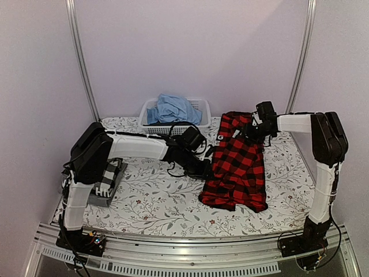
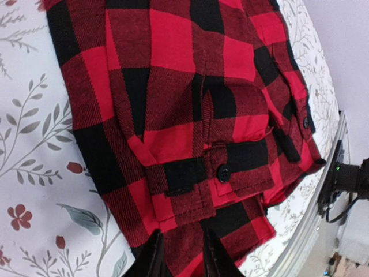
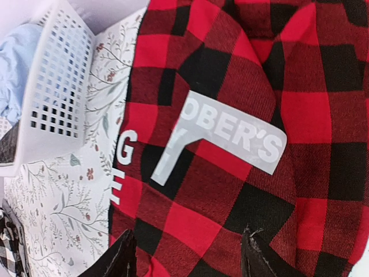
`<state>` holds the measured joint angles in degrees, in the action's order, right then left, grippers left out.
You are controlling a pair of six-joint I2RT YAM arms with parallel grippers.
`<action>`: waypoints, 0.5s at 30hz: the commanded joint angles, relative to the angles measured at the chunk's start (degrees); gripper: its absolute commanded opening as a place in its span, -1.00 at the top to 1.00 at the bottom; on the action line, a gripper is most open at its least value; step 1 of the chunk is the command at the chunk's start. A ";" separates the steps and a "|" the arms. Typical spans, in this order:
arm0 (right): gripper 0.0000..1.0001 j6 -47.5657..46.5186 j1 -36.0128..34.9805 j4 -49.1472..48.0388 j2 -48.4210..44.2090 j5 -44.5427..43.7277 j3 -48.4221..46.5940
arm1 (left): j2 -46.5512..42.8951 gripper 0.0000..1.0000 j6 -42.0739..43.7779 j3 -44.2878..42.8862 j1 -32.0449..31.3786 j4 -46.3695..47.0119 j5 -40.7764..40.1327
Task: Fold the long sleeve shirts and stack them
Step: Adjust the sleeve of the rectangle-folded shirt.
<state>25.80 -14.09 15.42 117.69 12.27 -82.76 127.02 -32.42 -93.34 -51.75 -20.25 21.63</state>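
The red-and-black check flannel shirt [image 1: 237,167] lies crumpled on the table, right of centre. It fills the left wrist view [image 2: 184,104] and the right wrist view [image 3: 242,190]. White lettering [image 3: 230,135] shows near its far end. My left gripper [image 1: 206,168] is at the shirt's left edge, its jaws [image 2: 181,257] drawn close with nothing held between them. My right gripper [image 1: 252,131] hovers over the shirt's far end, its jaws [image 3: 187,254] wide open and empty. A folded black-and-white check shirt [image 1: 108,178] lies at the far left under the left arm.
A white basket [image 1: 199,107] holding light blue cloth [image 1: 172,108] stands at the back centre; its wall shows in the right wrist view [image 3: 57,86]. The floral tablecloth [image 1: 155,199] covers the table. Walls and metal posts close in the sides.
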 commanded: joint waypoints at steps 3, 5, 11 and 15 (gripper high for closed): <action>-0.21 -0.64 0.04 1.37 -6.36 0.79 0.93 | -2.95 0.31 0.23 0.76 0.65 0.31 -3.35; -0.22 -0.33 -0.02 1.09 -8.99 1.06 3.92 | -4.56 0.23 0.18 1.86 1.08 0.82 -4.03; -0.22 0.32 -1.33 2.25 -21.56 -0.97 17.03 | -8.76 0.17 1.05 4.63 3.04 1.77 -3.29; -0.22 3.59 -4.73 3.41 -30.82 -2.81 25.15 | -9.93 0.17 1.72 5.83 4.04 1.75 -1.78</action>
<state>26.59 -15.53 16.82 95.04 11.86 -63.33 119.61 -32.21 -88.92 -49.08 -19.92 18.81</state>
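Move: The sleeve cuff, buttoned and lying on the lower part of the folded shirt, is about 10 cm to the right of the left hand, 5 cm nearer the bases and 2 cm below. From the right hand the same cuff lies some 26 cm back, 5 cm left and 5 cm below, while the shirt's white print is just 4 cm ahead, 2 cm left and equally low. Of the left hand, the white basket stands about 26 cm ahead and 14 cm left. The shirt's left edge is let go by the left hand, whose fingers spread from a narrow gap to nearly half open while staying low, then lift about 4 cm, drawing left and slightly forward away from the cuff. Over the print the right hand, still open, first rises some 4 cm, then sweeps back about 9 cm above the shirt towards the cuff end, its attitude nearly unchanged. ##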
